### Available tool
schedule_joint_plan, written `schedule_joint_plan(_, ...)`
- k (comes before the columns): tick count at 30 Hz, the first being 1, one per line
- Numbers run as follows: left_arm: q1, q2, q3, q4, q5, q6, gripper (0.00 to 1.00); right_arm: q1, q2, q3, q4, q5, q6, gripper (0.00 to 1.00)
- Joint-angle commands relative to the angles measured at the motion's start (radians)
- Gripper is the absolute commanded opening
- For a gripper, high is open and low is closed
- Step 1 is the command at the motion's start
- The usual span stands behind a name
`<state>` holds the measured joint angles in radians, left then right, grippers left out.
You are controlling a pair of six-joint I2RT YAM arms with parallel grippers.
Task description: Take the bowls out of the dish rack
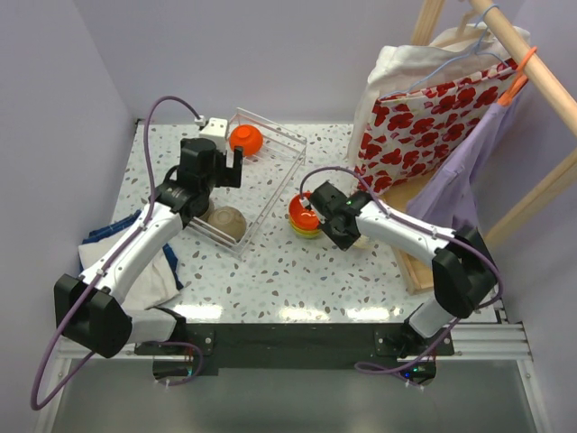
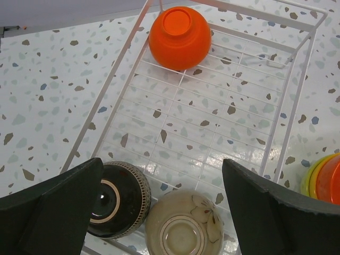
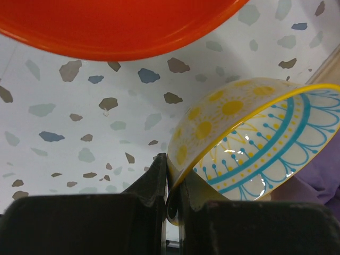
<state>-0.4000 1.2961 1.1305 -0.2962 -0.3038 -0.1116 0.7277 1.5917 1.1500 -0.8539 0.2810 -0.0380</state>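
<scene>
The white wire dish rack (image 1: 278, 171) lies at the back left. In the left wrist view the rack (image 2: 212, 127) holds an orange-red bowl (image 2: 179, 37) at its far end and a dark brown bowl (image 2: 114, 199) beside a tan bowl (image 2: 185, 224) at its near end, all upside down. My left gripper (image 2: 162, 178) is open and empty above the near pair. My right gripper (image 3: 174, 180) is shut on the rim of the cream patterned bowl (image 3: 255, 143), tilted just above the table, next to a stack topped by an orange-red bowl (image 1: 303, 215).
A wooden clothes rack (image 1: 541, 72) with a red floral bag (image 1: 424, 126) and hanging clothes stands at the right. White and blue cloths (image 1: 149, 271) lie at the left near the left arm. The stack shows at the left wrist view's right edge (image 2: 325, 178).
</scene>
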Motion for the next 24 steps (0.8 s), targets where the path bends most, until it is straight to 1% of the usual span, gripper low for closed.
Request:
schedule_joint_plan(1,-0.008,-0.018,-0.006,0.032,-0.032,0.018,1.00,-0.007,0.053,0.036,0.004,0.056,-0.016,0.00)
schedule_joint_plan(6,-0.014,-0.018,-0.011,0.035,-0.037,0.021,1.00,-0.008,0.119,0.025,0.021,0.083,-0.025,0.00)
schedule_joint_plan(12,-0.016,-0.017,-0.012,0.037,-0.041,0.024,1.00,-0.017,0.149,0.010,0.045,0.104,-0.013,0.00)
schedule_joint_plan(13,-0.016,-0.017,-0.012,0.037,-0.040,0.024,1.00,-0.017,0.148,0.008,0.047,0.103,-0.013,0.02)
schedule_joint_plan(14,-0.016,-0.017,-0.015,0.040,-0.040,0.023,1.00,-0.020,0.149,0.004,0.050,0.100,-0.013,0.05)
schedule_joint_plan(18,-0.016,-0.015,-0.014,0.040,-0.038,0.024,1.00,-0.022,0.137,-0.004,0.061,0.086,-0.010,0.33)
schedule_joint_plan(19,-0.016,-0.014,-0.014,0.040,-0.037,0.024,1.00,-0.022,0.131,-0.006,0.064,0.080,-0.010,0.36)
schedule_joint_plan(21,-0.016,-0.014,-0.015,0.043,-0.034,0.023,1.00,-0.022,0.123,-0.009,0.064,0.070,-0.008,0.46)
schedule_joint_plan(24,-0.016,-0.014,-0.017,0.043,-0.031,0.024,1.00,-0.022,0.111,-0.007,0.052,0.054,-0.003,0.52)
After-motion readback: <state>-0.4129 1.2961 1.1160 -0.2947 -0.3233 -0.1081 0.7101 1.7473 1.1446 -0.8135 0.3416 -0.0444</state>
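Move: The right hand already pinches the near-left rim of the tilted patterned bowl; the bare table spot for it lies about 6 cm to the right, 2 cm ahead and 8 cm below. The stack of bowls stands roughly 9 cm left and 7 cm ahead, its middle some 4 cm lower. The wooden tray's middle is about 25 cm right and 4 cm ahead, near table level. From the idle left hand, that spot lies around 33 cm right, 12 cm back and 23 cm down. The right hand lowers the patterned bowl about 4 cm, nearly straight down beside the stack of bowls, easing about 1 cm to the right with a small wrist tilt of under 10 degrees. Once down, it stays low, creeps just under 1 cm forward, and opens the fingers from nearly shut to about half open, letting go of the bowl's rim while they remain on either side of it. ##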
